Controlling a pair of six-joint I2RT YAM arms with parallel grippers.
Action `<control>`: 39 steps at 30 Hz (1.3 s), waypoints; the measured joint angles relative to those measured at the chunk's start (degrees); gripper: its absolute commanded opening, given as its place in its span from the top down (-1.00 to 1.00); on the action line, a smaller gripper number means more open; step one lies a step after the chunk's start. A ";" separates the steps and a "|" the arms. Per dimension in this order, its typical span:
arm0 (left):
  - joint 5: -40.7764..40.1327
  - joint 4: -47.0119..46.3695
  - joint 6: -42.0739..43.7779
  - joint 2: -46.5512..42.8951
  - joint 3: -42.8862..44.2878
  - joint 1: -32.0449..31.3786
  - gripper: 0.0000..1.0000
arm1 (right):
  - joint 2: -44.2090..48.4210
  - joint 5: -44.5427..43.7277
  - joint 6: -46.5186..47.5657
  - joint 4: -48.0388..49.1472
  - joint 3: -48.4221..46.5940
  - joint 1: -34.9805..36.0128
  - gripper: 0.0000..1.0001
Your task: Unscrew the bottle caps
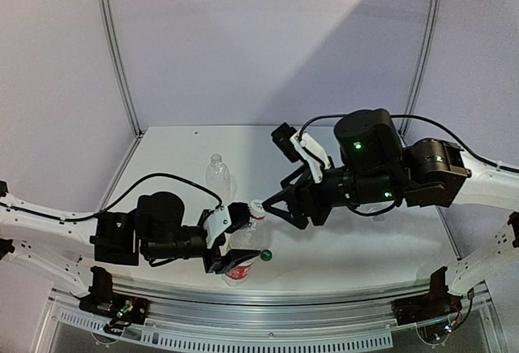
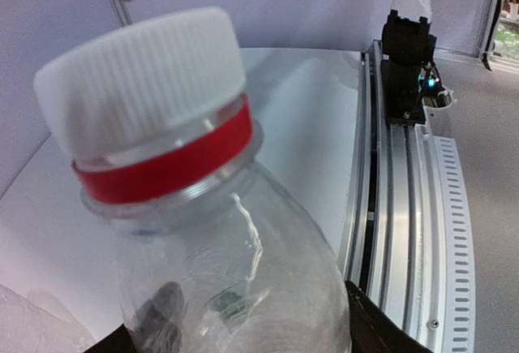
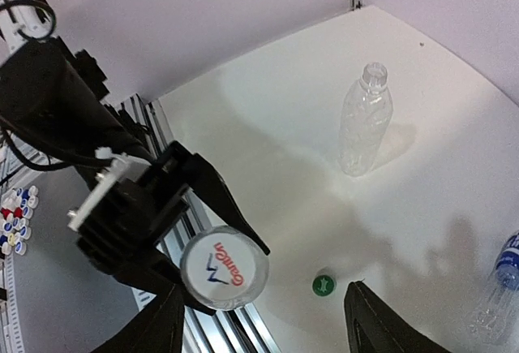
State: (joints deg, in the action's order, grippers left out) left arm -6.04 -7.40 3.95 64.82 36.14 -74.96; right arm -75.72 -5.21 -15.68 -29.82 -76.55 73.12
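My left gripper (image 1: 232, 239) is shut on a clear bottle with a red label (image 1: 241, 264), held tilted above the table's front edge. In the left wrist view the bottle (image 2: 243, 272) fills the frame, its white cap (image 2: 146, 69) seated above a red ring, with the left gripper (image 2: 243, 341) at its body. My right gripper (image 1: 277, 209) is open just right of the white cap (image 1: 257, 206). From the right wrist, the white cap (image 3: 224, 268) lies between the spread fingers, close to the left one (image 3: 154, 329), untouched. A loose green cap (image 3: 323, 285) lies on the table.
An uncapped clear bottle (image 1: 217, 176) stands at mid-table, also seen as the bottle (image 3: 365, 118) from the right wrist. A blue-labelled bottle (image 3: 501, 288) lies at the right. Aluminium rails (image 2: 405, 231) run along the front edge. Several spare caps (image 3: 16, 215) sit beyond the rail.
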 measured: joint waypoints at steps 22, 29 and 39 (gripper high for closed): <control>6.93 0.11 0.39 -2.97 -2.03 0.00 -0.29 | -5.97 7.04 -4.02 -0.72 -3.45 -0.28 -0.08; 6.93 -0.39 0.37 -2.99 -2.05 0.00 -0.29 | -6.21 12.87 -3.56 0.33 -3.43 -0.44 -0.08; 7.02 -0.37 0.17 -3.17 -2.05 0.00 -0.30 | -8.00 14.86 -3.23 0.39 -3.41 -0.42 0.51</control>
State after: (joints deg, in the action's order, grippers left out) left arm 0.97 -7.77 4.12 61.65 34.09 -74.96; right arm -83.72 9.65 -18.92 -29.43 -79.96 72.71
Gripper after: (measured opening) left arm 0.648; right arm 0.355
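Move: Just left of the right hand, some 5 cm over and 3 cm lower, almost level fore-and-aft (about 1 cm back), is the white cap of the bottle. The left hand already holds that bottle, and the cap stands about 7 cm above it, 3 cm ahead and 3 cm to its right. From the right hand, the loose green cap lies some 12 cm ahead, 4 cm left and 28 cm below. The open clear bottle stands roughly 30 cm ahead, 18 cm left and 17 cm below. Bringing its fingers around the white cap, the right hand goes about 4 cm left, 3 cm back and 3 cm down, turning some 10 degrees counter-clockwise and tipping down a little. Its fingers narrow on the way, then close from both sides against the cap. Early on the left hand draws the bottle back about 2 cm with a slight clockwise turn, then holds it steady, grip unchanged. ##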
